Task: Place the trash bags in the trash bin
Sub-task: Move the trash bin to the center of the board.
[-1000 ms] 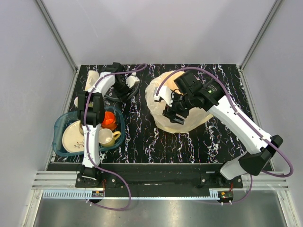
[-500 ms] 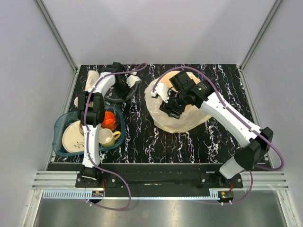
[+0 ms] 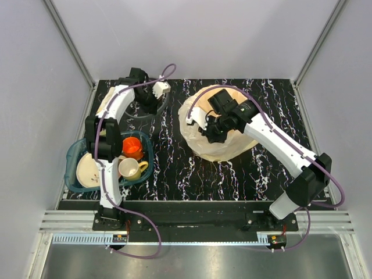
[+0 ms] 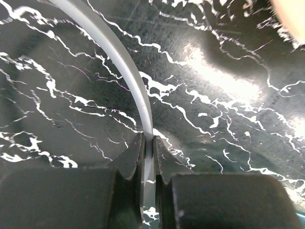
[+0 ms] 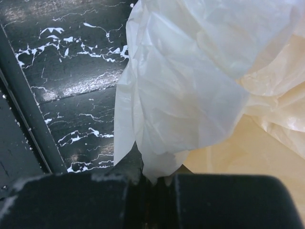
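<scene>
The trash bags (image 3: pixel 224 148) lie as a pale crinkly sheet draped over the cream-yellow trash bin (image 5: pixel 248 162) at centre right of the table. My right gripper (image 3: pixel 210 132) sits on the sheet's left side. In the right wrist view this gripper (image 5: pixel 157 179) is shut on a fold of the whitish film (image 5: pixel 190 86). At the back left my left gripper (image 3: pixel 153 99) is shut on a thin grey ring band (image 3: pixel 142 115) that it is lifting off the table. In the left wrist view the band (image 4: pixel 121 62) curves away from the closed fingers (image 4: pixel 131 157).
A teal tray (image 3: pixel 74 152) at the front left holds a cream plate (image 3: pixel 87 170), an orange cup (image 3: pixel 132 146) and a yellow mug (image 3: pixel 130 168). A cream object (image 3: pixel 104 107) lies near the back left edge. Grey walls enclose the black marbled table.
My left gripper has closed on the grey ring band, and its arm has shifted toward the back left. My right gripper has moved slightly down over the bin and closed on the bag film.
</scene>
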Available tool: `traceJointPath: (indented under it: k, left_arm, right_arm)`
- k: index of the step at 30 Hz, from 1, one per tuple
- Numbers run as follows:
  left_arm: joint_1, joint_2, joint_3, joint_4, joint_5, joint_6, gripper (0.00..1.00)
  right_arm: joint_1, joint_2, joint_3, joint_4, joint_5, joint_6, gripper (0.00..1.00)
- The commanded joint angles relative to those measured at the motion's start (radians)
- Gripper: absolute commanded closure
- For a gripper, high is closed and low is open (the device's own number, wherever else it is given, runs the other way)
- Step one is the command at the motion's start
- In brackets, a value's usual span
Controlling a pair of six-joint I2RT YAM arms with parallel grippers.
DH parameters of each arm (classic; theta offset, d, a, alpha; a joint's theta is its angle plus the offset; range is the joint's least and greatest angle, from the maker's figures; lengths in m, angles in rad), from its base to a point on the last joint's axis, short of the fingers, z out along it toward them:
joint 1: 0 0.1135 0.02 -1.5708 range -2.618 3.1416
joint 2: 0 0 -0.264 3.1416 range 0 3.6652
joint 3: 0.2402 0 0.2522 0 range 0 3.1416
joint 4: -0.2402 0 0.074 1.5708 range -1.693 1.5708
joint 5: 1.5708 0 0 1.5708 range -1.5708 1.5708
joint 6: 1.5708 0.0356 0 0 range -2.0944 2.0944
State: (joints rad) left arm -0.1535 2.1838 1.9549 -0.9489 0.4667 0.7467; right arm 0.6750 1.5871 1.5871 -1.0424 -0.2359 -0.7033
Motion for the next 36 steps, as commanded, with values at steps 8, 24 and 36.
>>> traceJointPath:
  k: [8,24,36]
  left_arm:
    - [0.005,-0.271,0.006,0.007,0.208,-0.090,1.00]
    - [0.003,-0.545,-0.165,-0.030,0.265,-0.118,1.00]
    - [0.002,-0.611,-0.206,-0.047,0.303,-0.135,1.00]
  right_arm:
    - [-0.003,-0.133,0.097,-0.198,-0.307,-0.182,1.00]
    - [0.009,-0.164,0.025,-0.145,-0.322,-0.044,0.24]
    - [-0.048,-0.202,0.266,-0.116,-0.514,0.221,0.09]
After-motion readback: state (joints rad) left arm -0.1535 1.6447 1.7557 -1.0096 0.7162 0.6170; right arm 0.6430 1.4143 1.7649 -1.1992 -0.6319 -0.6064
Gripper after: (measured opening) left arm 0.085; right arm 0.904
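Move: The right hand already pinches the bag's edge at the trash bin's near rim; the bin's middle is about 9 cm ahead of it and some 9 cm below. The left hand already holds the grey ring clear of the board by its near edge, the ring's middle about 8 cm ahead and 3 cm to the left. From this left hand, the bin is roughly 23 cm right and 10 cm back, and the orange cup 12 cm back and 6 cm left. Still pinching the bag edge, the right hand drags the lined trash bin about 7 cm back towards the base, rising some 4 cm and swinging about 15 degrees counter-clockwise; there it stops, opens wide, lets go and rises about 7 cm. The left hand keeps its grip on the grey ring, lifts it about 17 cm and draws it back some 10 cm towards the tray, tilting the wrist. ##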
